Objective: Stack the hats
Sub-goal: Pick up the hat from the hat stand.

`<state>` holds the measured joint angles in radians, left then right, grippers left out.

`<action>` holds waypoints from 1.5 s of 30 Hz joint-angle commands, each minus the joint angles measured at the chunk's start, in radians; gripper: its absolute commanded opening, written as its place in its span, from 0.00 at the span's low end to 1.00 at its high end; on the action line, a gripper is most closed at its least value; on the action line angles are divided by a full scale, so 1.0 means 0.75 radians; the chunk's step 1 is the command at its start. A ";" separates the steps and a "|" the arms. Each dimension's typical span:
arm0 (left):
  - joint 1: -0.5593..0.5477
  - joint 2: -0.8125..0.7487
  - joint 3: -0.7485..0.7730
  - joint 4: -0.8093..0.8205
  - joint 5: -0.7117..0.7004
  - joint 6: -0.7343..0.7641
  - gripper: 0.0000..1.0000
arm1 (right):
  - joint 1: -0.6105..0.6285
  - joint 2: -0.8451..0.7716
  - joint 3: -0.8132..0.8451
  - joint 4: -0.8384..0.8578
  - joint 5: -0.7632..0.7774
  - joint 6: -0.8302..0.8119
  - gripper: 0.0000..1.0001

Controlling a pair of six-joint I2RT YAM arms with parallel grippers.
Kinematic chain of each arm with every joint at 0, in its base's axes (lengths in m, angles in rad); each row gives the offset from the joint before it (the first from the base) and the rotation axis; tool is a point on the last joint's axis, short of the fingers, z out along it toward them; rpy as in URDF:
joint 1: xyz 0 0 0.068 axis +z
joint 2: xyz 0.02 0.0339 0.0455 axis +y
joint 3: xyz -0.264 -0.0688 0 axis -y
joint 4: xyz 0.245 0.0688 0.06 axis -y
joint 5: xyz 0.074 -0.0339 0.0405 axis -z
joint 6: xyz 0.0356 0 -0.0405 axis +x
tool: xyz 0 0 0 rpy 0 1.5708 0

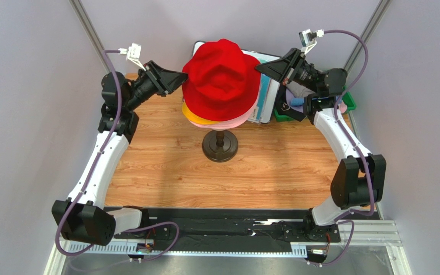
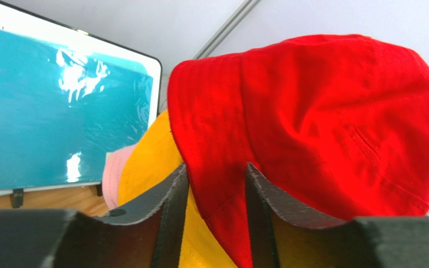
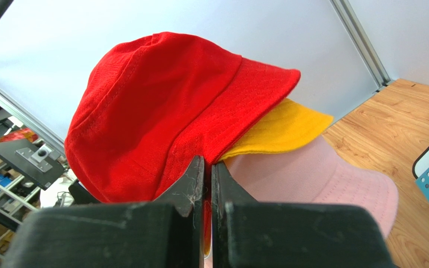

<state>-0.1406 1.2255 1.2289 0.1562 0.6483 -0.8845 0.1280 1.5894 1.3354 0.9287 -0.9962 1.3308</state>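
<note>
A red hat lies on top of an orange-yellow hat and a pink hat, all on a stand with a dark round base. My left gripper is at the red hat's left brim. In the left wrist view the gripper is open, with the red brim and the orange-yellow hat between its fingers. My right gripper is at the right brim. In the right wrist view the gripper is shut on the red brim, above the orange-yellow and pink brims.
A teal sheet in a white frame stands behind the stand and also shows in the left wrist view. A green bin sits at the back right behind my right arm. The wooden tabletop spreads in front of the stand.
</note>
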 commanded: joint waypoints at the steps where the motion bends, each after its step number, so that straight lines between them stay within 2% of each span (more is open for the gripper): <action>1: 0.005 -0.028 -0.017 0.127 0.013 -0.068 0.44 | 0.024 -0.107 0.046 -0.207 0.040 -0.193 0.00; 3: 0.005 -0.030 -0.021 0.137 0.011 -0.077 0.41 | 0.024 -0.109 0.052 -0.216 0.036 -0.197 0.00; 5: 0.005 -0.032 -0.025 0.146 0.013 -0.083 0.32 | 0.024 -0.107 0.056 -0.224 0.040 -0.201 0.00; 9: 0.014 -0.045 -0.031 0.146 -0.009 -0.093 0.27 | 0.028 -0.109 0.066 -0.248 0.046 -0.212 0.00; 11: 0.020 -0.055 -0.039 0.146 -0.020 -0.097 0.19 | 0.030 -0.125 0.066 -0.279 0.050 -0.236 0.00; 14: 0.022 -0.053 -0.037 0.142 -0.020 -0.099 0.01 | 0.032 -0.162 0.058 -0.377 0.062 -0.322 0.00; 17: 0.028 -0.045 -0.041 0.160 -0.001 -0.121 0.00 | 0.036 -0.168 0.066 -0.412 0.056 -0.341 0.00; 21: 0.030 -0.033 -0.041 0.170 0.005 -0.142 0.00 | 0.052 -0.176 0.079 -0.420 0.038 -0.343 0.27; 22: 0.030 -0.026 -0.039 0.166 0.005 -0.142 0.00 | 0.052 -0.178 0.081 -0.426 0.038 -0.355 0.37; 25: 0.030 -0.016 -0.035 0.158 0.005 -0.146 0.00 | 0.058 -0.194 0.083 -0.491 0.060 -0.400 0.45; 31: 0.032 0.004 -0.027 0.172 0.023 -0.156 0.00 | 0.056 -0.270 0.095 -0.766 0.173 -0.655 0.59; 39: 0.032 -0.030 0.016 0.217 0.080 -0.169 0.00 | 0.058 -0.334 0.128 -0.978 0.279 -0.856 0.68; 40: 0.032 -0.047 0.030 0.211 0.083 -0.160 0.00 | 0.056 -0.344 0.128 -1.001 0.297 -0.878 0.72; 42: 0.030 -0.059 0.049 0.203 0.097 -0.144 0.00 | 0.060 -0.385 0.122 -1.081 0.371 -0.958 0.90; 43: 0.030 -0.071 0.067 0.193 0.101 -0.142 0.00 | 0.056 -0.399 0.116 -1.103 0.391 -0.985 0.96; 45: 0.024 -0.080 0.084 0.191 0.113 -0.148 0.00 | 0.058 -0.464 0.097 -1.150 0.446 -1.013 1.00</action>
<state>-0.1219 1.2186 1.2198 0.2527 0.6895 -0.9974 0.1680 1.3365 1.3941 0.1574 -0.7723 0.6830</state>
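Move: Between the two hands sits the red hat, on top of the stack; its middle lies some 11 cm to the left hand's right, 1 cm back and about 3 cm higher. The left hand's half-open fingers straddle its brim. The yellow hat's middle is about 10 cm right, 3 back and 2 below that hand, the pink one 12 right, 4 back and 4 below. From the right hand, shut on the near brim, the red hat lies about 11 cm left, 4 back and 2 above. Pinching the red hat's left brim, the left fingers close fully almost on the spot, then keep that grip and rise over 1 cm at the very end. The right hand shifts about 1 cm back while still shut, then opens wide to let go of the brim, turns clockwise some 20 degrees with its left side dipping, and eases roughly 2 cm to the right. ##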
